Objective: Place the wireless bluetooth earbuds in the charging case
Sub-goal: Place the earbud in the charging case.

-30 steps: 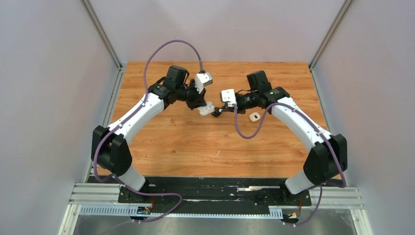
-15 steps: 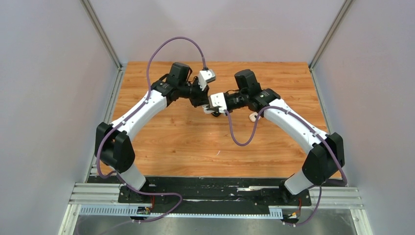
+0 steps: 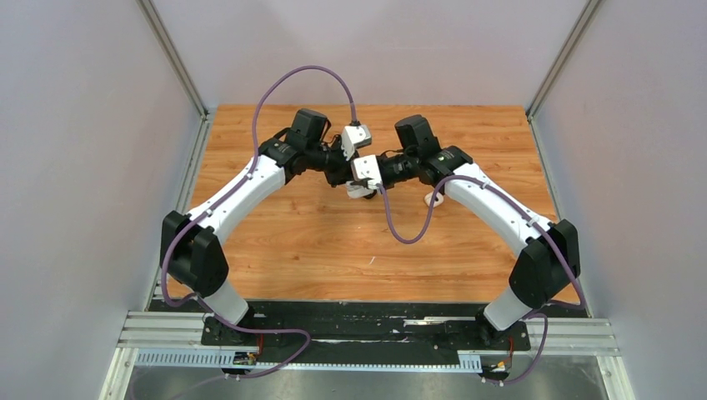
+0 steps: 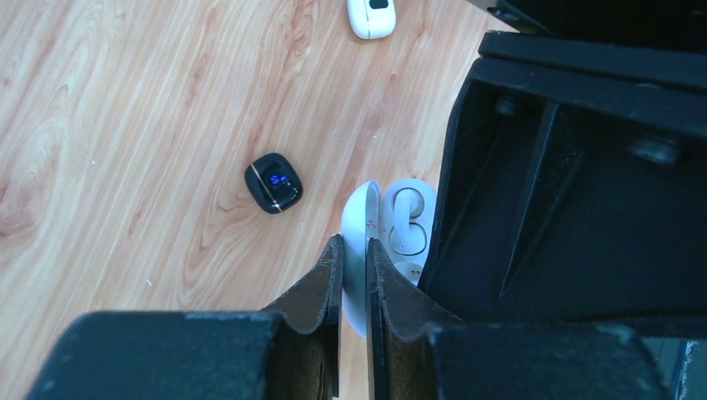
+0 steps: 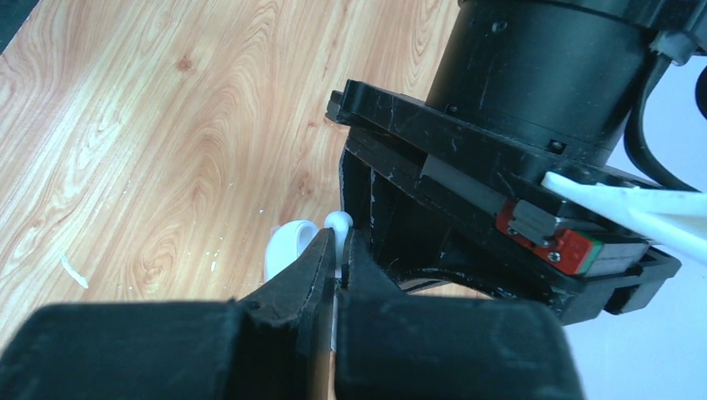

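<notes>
My left gripper (image 4: 354, 243) is shut on the raised lid of a white charging case (image 4: 357, 218), holding it open above the table. One well of the case shows a white earbud shape (image 4: 407, 210). My right gripper (image 5: 340, 237) is shut on a small white earbud (image 5: 338, 222), right beside the case (image 5: 288, 243). In the top view the two grippers meet at the table's middle back, over the case (image 3: 358, 191). The right gripper's black body hides the rest of the case in the left wrist view.
A black case with a blue light (image 4: 273, 182) lies on the wood right of the held case. Another white case (image 4: 372, 15) lies farther off, seen under the right arm (image 3: 433, 199) in the top view. Grey walls stand on both sides.
The right arm has swung left, bringing its gripper up against the left gripper and the case. The left gripper shifted slightly right and back, still holding the case.
</notes>
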Controlling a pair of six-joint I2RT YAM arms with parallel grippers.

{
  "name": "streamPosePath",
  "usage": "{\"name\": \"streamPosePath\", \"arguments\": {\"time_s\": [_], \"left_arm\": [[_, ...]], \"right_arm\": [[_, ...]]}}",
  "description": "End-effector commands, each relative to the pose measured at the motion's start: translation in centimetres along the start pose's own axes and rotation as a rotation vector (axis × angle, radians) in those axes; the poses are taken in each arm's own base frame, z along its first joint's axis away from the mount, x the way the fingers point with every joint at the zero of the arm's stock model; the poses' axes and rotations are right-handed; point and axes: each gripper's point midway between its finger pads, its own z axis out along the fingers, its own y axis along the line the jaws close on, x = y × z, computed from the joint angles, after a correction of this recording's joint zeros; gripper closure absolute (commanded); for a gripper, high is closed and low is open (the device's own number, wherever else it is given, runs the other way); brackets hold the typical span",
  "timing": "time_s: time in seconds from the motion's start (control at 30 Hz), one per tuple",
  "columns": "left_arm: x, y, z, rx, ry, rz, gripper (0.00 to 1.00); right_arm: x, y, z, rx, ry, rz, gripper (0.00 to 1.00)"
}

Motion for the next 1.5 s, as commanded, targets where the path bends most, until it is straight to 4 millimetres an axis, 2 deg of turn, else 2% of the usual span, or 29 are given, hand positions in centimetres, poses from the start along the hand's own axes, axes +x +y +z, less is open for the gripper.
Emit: {"name": "streamPosePath", "arguments": {"time_s": [0.0,0.2,0.83,0.93,1.03,1.33,1.4,1.47], "left_arm": [[-3.2,-0.8,-1.9,-0.011,-0.073,0.092,1.0],[-3.5,-0.6,-2.0,-0.023,-0.079,0.084,1.0],[-4.0,-0.8,-2.2,-0.016,-0.098,0.093,1.0],[-4.1,-1.1,-2.2,-0.003,-0.104,0.094,1.0],[-4.1,-1.5,-2.2,0.011,-0.108,0.094,1.0],[-3.7,-1.8,-2.4,0.011,-0.099,0.102,1.0],[-3.7,-1.7,-2.4,0.008,-0.098,0.103,1.0],[-3.6,-1.7,-2.4,0.006,-0.097,0.104,1.0]], "right_arm": [[-0.6,-0.3,0.0,-0.021,-0.001,-0.008,1.0],[-0.1,0.6,0.2,-0.048,0.012,0.016,1.0],[1.2,1.8,1.0,-0.109,0.052,0.074,1.0],[1.5,1.8,1.1,-0.107,0.068,0.065,0.93],[1.5,1.2,1.3,-0.075,0.072,0.051,0.91],[0.4,-0.3,0.6,0.048,0.068,0.0,0.75],[0.3,-0.2,0.4,0.056,0.07,0.005,0.74],[0.3,-0.1,0.3,0.057,0.069,0.021,0.78]]}}
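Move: The charging case's open body is just under the right hand's held earbud, about 4 cm below and 1 cm back. From the left hand, which pinches its lid, that body is level and some 2 cm back. Counted from the right hand, the black case on the table lies about 7 cm ahead, 2 cm right and 19 cm below; the other white case lies roughly 5 cm ahead, 19 cm right, at the same table height. The earbud, already pinched in the right fingers, is lowered about 2.5 cm into the free well of the charging case, the fingertips tipping down a few degrees on the way. At the bottom the right fingers open to about a quarter and let go, rising slightly at the last. The left hand keeps its pinch on the lid and stays nearly still, lifting under 1 cm. ##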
